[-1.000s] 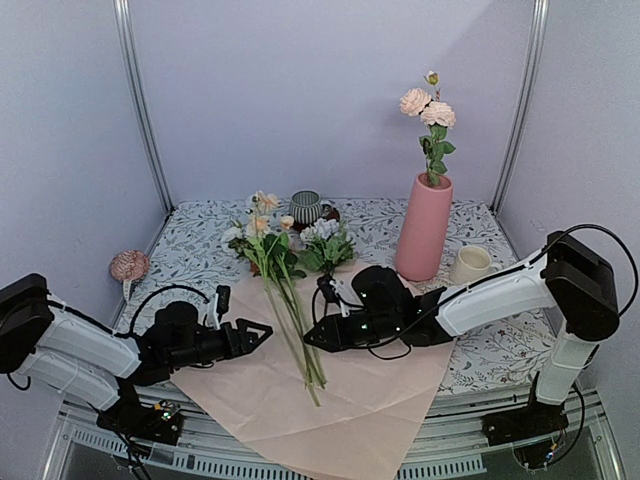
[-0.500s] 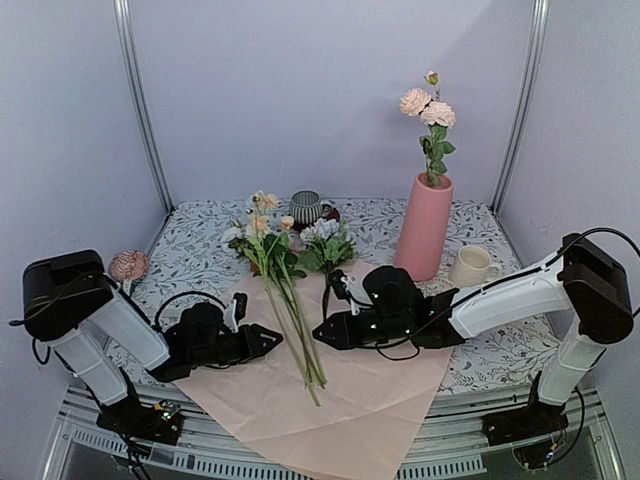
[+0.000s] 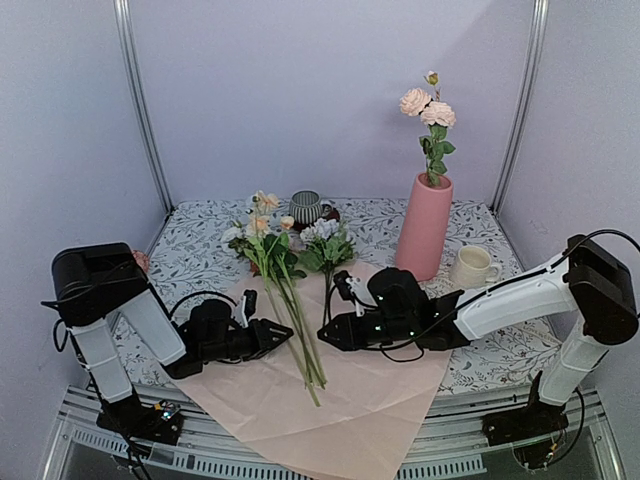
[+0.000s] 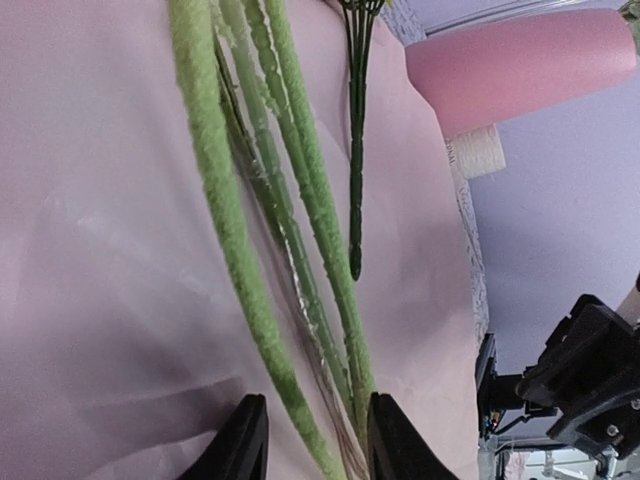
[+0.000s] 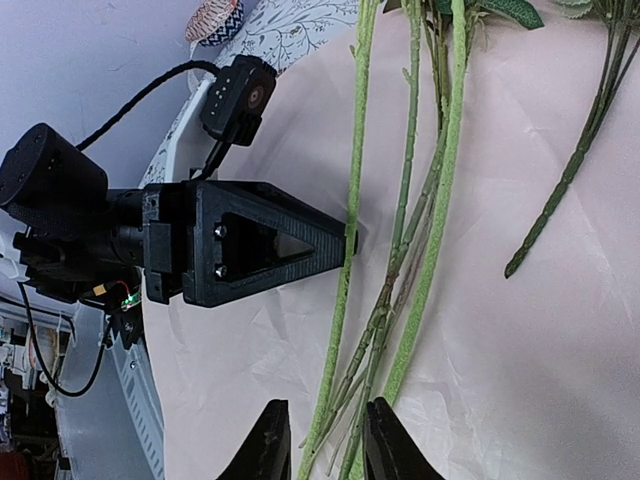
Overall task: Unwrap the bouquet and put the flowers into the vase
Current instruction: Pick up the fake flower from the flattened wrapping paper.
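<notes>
The flowers (image 3: 262, 232) lie loose on the unfolded pale pink paper (image 3: 360, 400), blooms toward the back and green stems (image 3: 304, 345) pointing at me. My left gripper (image 3: 288, 335) comes in from the left, its jaws turned one above the other and closing on the stems (image 4: 300, 300) near their lower ends; its tip sits on the leftmost stem (image 5: 350, 240). My right gripper (image 3: 322, 338) hovers just right of the stems, jaws a little apart and empty (image 5: 325, 445). The tall pink vase (image 3: 423, 230) stands at the back right and holds peach roses (image 3: 428, 105).
A striped grey cup (image 3: 304, 207) stands behind the blooms. A cream mug (image 3: 470, 266) sits right of the vase. A smaller lilac bunch (image 3: 325, 240) with a thin dark stem (image 4: 355, 150) lies beside the main stems. The paper overhangs the near table edge.
My left gripper has slid right onto the stems and its jaws have narrowed around them. The right gripper has drawn back slightly to the right.
</notes>
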Tool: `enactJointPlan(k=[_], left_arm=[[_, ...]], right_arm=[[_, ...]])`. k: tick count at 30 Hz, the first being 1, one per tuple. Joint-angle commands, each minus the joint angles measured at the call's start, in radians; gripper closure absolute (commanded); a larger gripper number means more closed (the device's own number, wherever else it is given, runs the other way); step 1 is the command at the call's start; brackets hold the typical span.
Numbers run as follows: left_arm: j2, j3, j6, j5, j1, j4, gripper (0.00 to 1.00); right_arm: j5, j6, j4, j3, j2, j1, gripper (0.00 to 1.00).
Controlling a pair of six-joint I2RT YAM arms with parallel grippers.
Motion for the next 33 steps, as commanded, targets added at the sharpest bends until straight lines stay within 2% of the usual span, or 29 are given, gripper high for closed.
enactJointPlan(k=[1,5,11,12,17,26,31,33], left_arm=[[0.02,0.039,0.014,0.023,0.016,0.02,0.65],[0.021,0.039,0.018,0.017,0.029,0.027,0.73],[-0.048,-0.005,0.047,-0.005,0.047,0.04,0.99],[-0.072,-0.016,0.057,-0.02,0.049,0.035,1.0],[-0.258,-0.057,0.12,-0.068,0.049,-0.083,1.0],[-0.701,-0.009,0.34,-0.134,0.022,-0.549,1.0],[-0.827,0.01,0.434,-0.015,0.02,-0.588,1.0],[-0.849,0.021,0.471,0.041,0.015,-0.582,1.0]], right_arm=[[0.022,-0.012,0.016,-0.015,-0.03,0.0,0.72],[0.023,-0.012,0.016,-0.017,-0.034,-0.002,0.73],[0.028,-0.012,0.016,-0.024,-0.045,-0.003,0.73],[0.027,-0.012,0.015,-0.026,-0.048,-0.003,0.73],[0.03,-0.015,0.015,-0.03,-0.06,-0.003,0.73],[0.034,-0.062,0.018,0.005,-0.109,-0.006,0.73],[-0.012,-0.134,0.072,0.064,-0.146,-0.005,0.71],[-0.051,-0.171,0.106,0.085,-0.161,-0.005,0.68]])
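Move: The peach flower's stem runs lengthwise almost between the half-open left fingers, about 1 cm ahead of that hand, 1 cm to its right and 1 cm below. The other flowers' stems lie some 4 cm to the hand's right, level with it and 1 cm below; the blue-white flower is about 18 cm ahead and 8 cm right, at hand height. From the right hand, the peach stem is some 4 cm ahead, 6 cm left and 8 cm below. The left hand edges about 1 cm forward and slightly right around the peach flower's stem, just above the paper, and shuts its fingers to pinch that one stem. Then it lifts the stem some 15 cm, easing about 4 cm left, away from the other stems, the wrist tilting some 25 degrees so the fingers come up nearer level, while the right hand, empty and partly open, stays almost still before rising about 6 cm at the end. ##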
